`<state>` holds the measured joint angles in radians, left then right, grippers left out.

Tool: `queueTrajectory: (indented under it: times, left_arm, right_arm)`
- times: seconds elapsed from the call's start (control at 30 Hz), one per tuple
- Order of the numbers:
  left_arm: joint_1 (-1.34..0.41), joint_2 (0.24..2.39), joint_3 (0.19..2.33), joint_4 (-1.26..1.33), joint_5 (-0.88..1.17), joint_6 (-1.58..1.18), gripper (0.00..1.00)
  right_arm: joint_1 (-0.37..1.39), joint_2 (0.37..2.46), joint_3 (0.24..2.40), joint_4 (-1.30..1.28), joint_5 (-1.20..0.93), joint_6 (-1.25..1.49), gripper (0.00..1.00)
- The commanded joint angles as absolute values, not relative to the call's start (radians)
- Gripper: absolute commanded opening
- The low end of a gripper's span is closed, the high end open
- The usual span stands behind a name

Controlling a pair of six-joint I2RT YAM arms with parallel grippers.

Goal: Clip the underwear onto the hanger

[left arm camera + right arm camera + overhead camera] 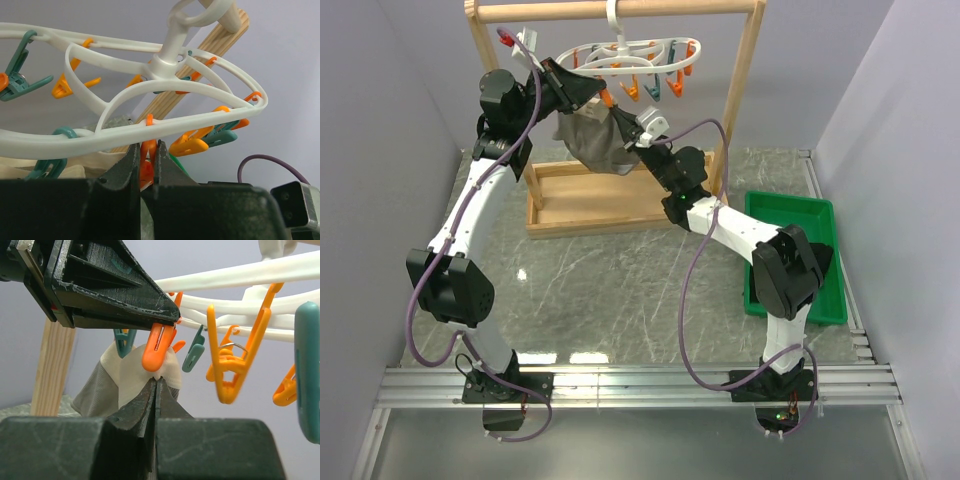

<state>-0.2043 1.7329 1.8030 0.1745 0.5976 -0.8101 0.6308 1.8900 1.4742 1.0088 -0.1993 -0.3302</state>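
The white hanger (632, 52) hangs by its hook from the wooden rack's top bar, with orange and teal clothespins dangling from it. The taupe underwear (592, 140) hangs below it, held up between my two grippers. My left gripper (603, 97) (147, 146) is shut on an orange clothespin (146, 162) (157, 347) under the hanger's rim (165, 125). The pin's mouth sits right at the beige waistband (132, 375). My right gripper (628, 128) (156, 380) is shut on the waistband's edge just beneath that pin.
The tall wooden rack (745, 90) stands on a wooden base tray (590, 205) at the back of the marble table. A green bin (825, 225) sits at the right. Other orange (227, 370) and teal (307, 370) clothespins hang close to my right gripper.
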Motion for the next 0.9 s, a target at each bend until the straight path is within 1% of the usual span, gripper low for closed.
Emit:
queueTrajectory:
  times: [0.0,0.03,0.1,0.23,0.3,0.53,0.63,0.87]
  left_arm:
    - [-0.202,1.733,1.787,0.141,0.653,-0.83,0.09]
    - [-0.202,1.732,1.789,0.141,0.65,-0.83,0.11]
    - [-0.202,1.735,1.795,0.138,0.652,-0.83,0.12]
    - [-0.202,1.74,1.802,0.133,0.65,-0.83,0.21]
    - [-0.202,1.743,1.807,0.133,0.647,-0.83,0.22]
    - [-0.198,1.746,1.813,0.141,0.641,-0.834,0.34]
    - [-0.196,1.744,1.813,0.144,0.64,-0.838,0.37]
    - [-0.193,1.746,1.819,0.153,0.638,-0.842,0.39]
  right_arm:
    - [0.638,1.894,1.534,1.037,-0.183,-0.321,0.0]
    - [0.637,1.894,1.535,1.037,-0.183,-0.319,0.0]
    - [0.637,1.894,1.537,1.037,-0.183,-0.319,0.0]
    - [0.638,1.901,1.555,1.032,-0.183,-0.313,0.0]
    - [0.638,1.902,1.56,1.031,-0.183,-0.31,0.0]
    - [0.638,1.901,1.562,1.029,-0.19,-0.305,0.0]
    - [0.64,1.898,1.56,1.028,-0.192,-0.304,0.0]
    - [0.638,1.904,1.571,1.023,-0.195,-0.295,0.0]
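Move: Between the left fingertips sits the orange clip, its middle about 2 cm below and 1 cm to the right, level fore and aft. On the same rail the teal clip is some 2 cm ahead and 5 cm left of that hand, the yellow clip about 7 cm right, straight across. The right hand already holds the waistband corner at its tips; from it the orange clip is roughly 1 cm ahead, 2 cm left and 3 cm up. Easing its squeeze on the orange clip's legs, the left hand opens from nearly shut to about two fifths, staying almost in place and only sinking about 1 cm late on. The right hand stays shut on the waistband corner and holds the cloth at the clip's jaws, barely shifting. ##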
